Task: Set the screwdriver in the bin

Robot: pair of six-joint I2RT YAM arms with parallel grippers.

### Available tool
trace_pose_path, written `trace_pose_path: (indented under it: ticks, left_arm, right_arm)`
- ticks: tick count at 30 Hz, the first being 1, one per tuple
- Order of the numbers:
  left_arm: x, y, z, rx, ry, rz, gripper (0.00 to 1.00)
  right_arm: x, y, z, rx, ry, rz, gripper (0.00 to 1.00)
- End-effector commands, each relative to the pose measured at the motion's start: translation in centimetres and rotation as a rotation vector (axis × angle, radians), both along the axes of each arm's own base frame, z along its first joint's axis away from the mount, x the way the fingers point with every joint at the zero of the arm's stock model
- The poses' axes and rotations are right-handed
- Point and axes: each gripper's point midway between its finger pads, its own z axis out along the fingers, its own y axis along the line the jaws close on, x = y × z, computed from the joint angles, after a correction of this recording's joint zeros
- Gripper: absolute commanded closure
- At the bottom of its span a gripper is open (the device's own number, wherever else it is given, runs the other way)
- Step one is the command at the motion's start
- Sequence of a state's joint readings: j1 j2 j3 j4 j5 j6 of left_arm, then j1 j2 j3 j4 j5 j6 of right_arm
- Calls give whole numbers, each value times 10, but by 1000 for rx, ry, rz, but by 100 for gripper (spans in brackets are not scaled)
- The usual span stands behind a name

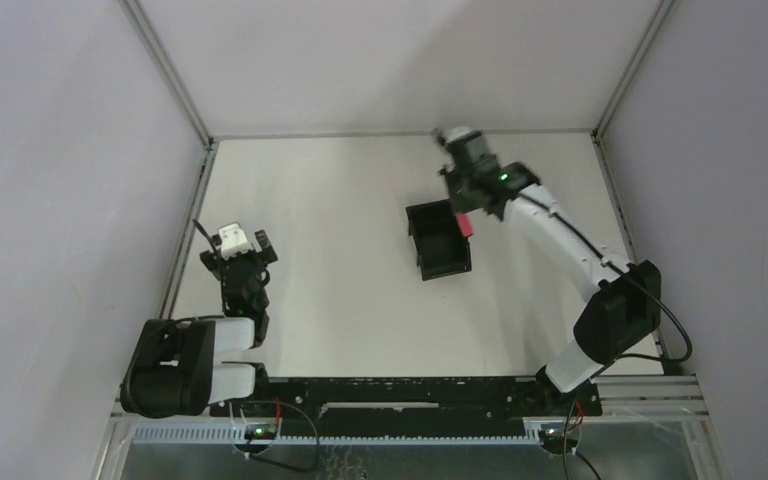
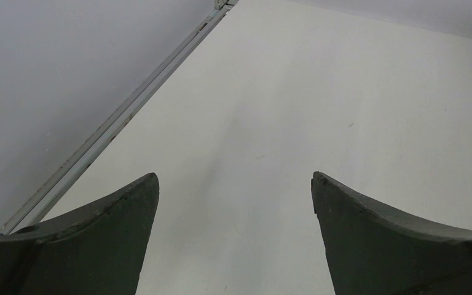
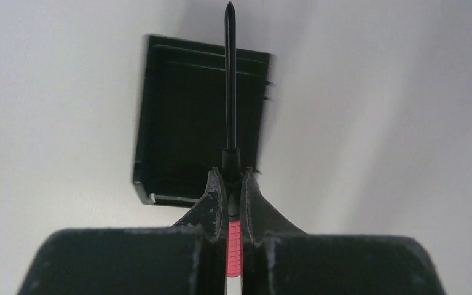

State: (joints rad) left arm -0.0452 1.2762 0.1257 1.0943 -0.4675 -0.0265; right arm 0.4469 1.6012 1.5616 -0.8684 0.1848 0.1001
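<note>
My right gripper (image 3: pixel 231 181) is shut on the screwdriver (image 3: pixel 230 80). Its red handle (image 3: pixel 234 246) sits between the fingers and its thin dark shaft points out over the black bin (image 3: pixel 184 117). In the top view the right gripper (image 1: pixel 463 205) hovers at the bin's (image 1: pixel 439 241) far right corner, with the red handle (image 1: pixel 466 223) showing just beside the bin's right wall. The bin stands open-top on the table, nothing visible inside. My left gripper (image 2: pixel 233 184) is open and empty, low over bare table, and sits at the left (image 1: pixel 243 262), far from the bin.
A white table (image 1: pixel 340 290) is enclosed by grey walls with metal frame rails (image 1: pixel 185 230). The left rail also shows in the left wrist view (image 2: pixel 117 123). The arm bases and a black rail (image 1: pixel 390 395) run along the near edge.
</note>
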Motion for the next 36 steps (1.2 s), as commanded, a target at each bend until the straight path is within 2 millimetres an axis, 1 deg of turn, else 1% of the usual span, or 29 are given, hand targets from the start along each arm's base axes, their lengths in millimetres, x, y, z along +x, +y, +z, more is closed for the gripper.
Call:
trace_pose_path:
  ticks: [1,3,7,9,12,15,16,17,18,19,20,22,23,25,29,31,32,33,34,36]
  left_arm:
    - [12,0,25,-3,-73,-3,2]
    - [13,0,25,-3,-73,-3,2]
    - [12,0,25,-3,-73,-3,2]
    - [12,0,25,-3,-72,-4,2]
    - [12,0,25,-3,-73,-4,2]
    - [13,0,25,-3,-75,-3,2]
    - [12,0,25,-3,-72,-3,2]
    - [12,0,25,-3,-73,-3,2]
    - [13,0,25,-3,-74,-3,2]
    - [12,0,25,-3,-73,-3,2]
    - [12,0,25,-3,-73,-3,2]
    - [12,0,25,-3,-73,-3,2]
    - [12,0,25,-3,-73,-4,2]
    - [12,0,25,-3,-73,-4,2]
    - [12,0,25,-3,-73,-2,2]
    - [12,0,25,-3,-73,-3,2]
    - [12,0,25,-2,-73,-3,2]
    - [12,0,25,-3,-73,-4,2]
    - [12,0,25,-3,-73,-4,2]
    - [12,0,25,-3,-74,-4,2]
  right_arm:
    - [19,56,12,-107,-269,282,100]
    - [18,73,-6,-126,-256,343,100]
    - [23,88,-56,-181,-169,395,100]
    - [24,87,-77,-219,-128,397,100]
    - [23,78,-102,-274,-72,375,100]
    - [18,73,-118,-292,-44,376,100]
    - [16,72,-121,-294,-36,379,99]
    - [14,72,-122,-289,-30,380,89]
    - [12,72,-124,-286,-24,380,83]
    - [11,72,-124,-281,-19,381,71]
    - [10,73,-122,-275,-20,378,59]
    - [10,74,-112,-258,-41,363,50]
    - [10,74,-108,-251,-53,355,47]
    - [11,74,-89,-224,-96,333,44]
    - [12,70,-46,-168,-192,281,39]
    - [10,66,-23,-128,-236,254,35]
    - [9,63,-13,-106,-253,239,31]
    - [8,59,-1,-78,-274,222,13]
    - [6,56,9,-43,-286,206,2]
    - [4,43,27,19,-313,173,0]
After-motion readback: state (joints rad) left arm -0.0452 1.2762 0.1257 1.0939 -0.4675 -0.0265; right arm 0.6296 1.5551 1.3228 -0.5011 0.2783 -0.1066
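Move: The right hand already holds the screwdriver in the air. From it the bin's middle lies about 6 cm to the left, roughly level in reach and some 18 cm below. From the idle left hand the same bin stands about 50 cm to the right, some 3 cm farther out and 8 cm lower. The right hand swings 8 cm left, sinks about 14 cm to the bin, opens off the screwdriver, rises. ##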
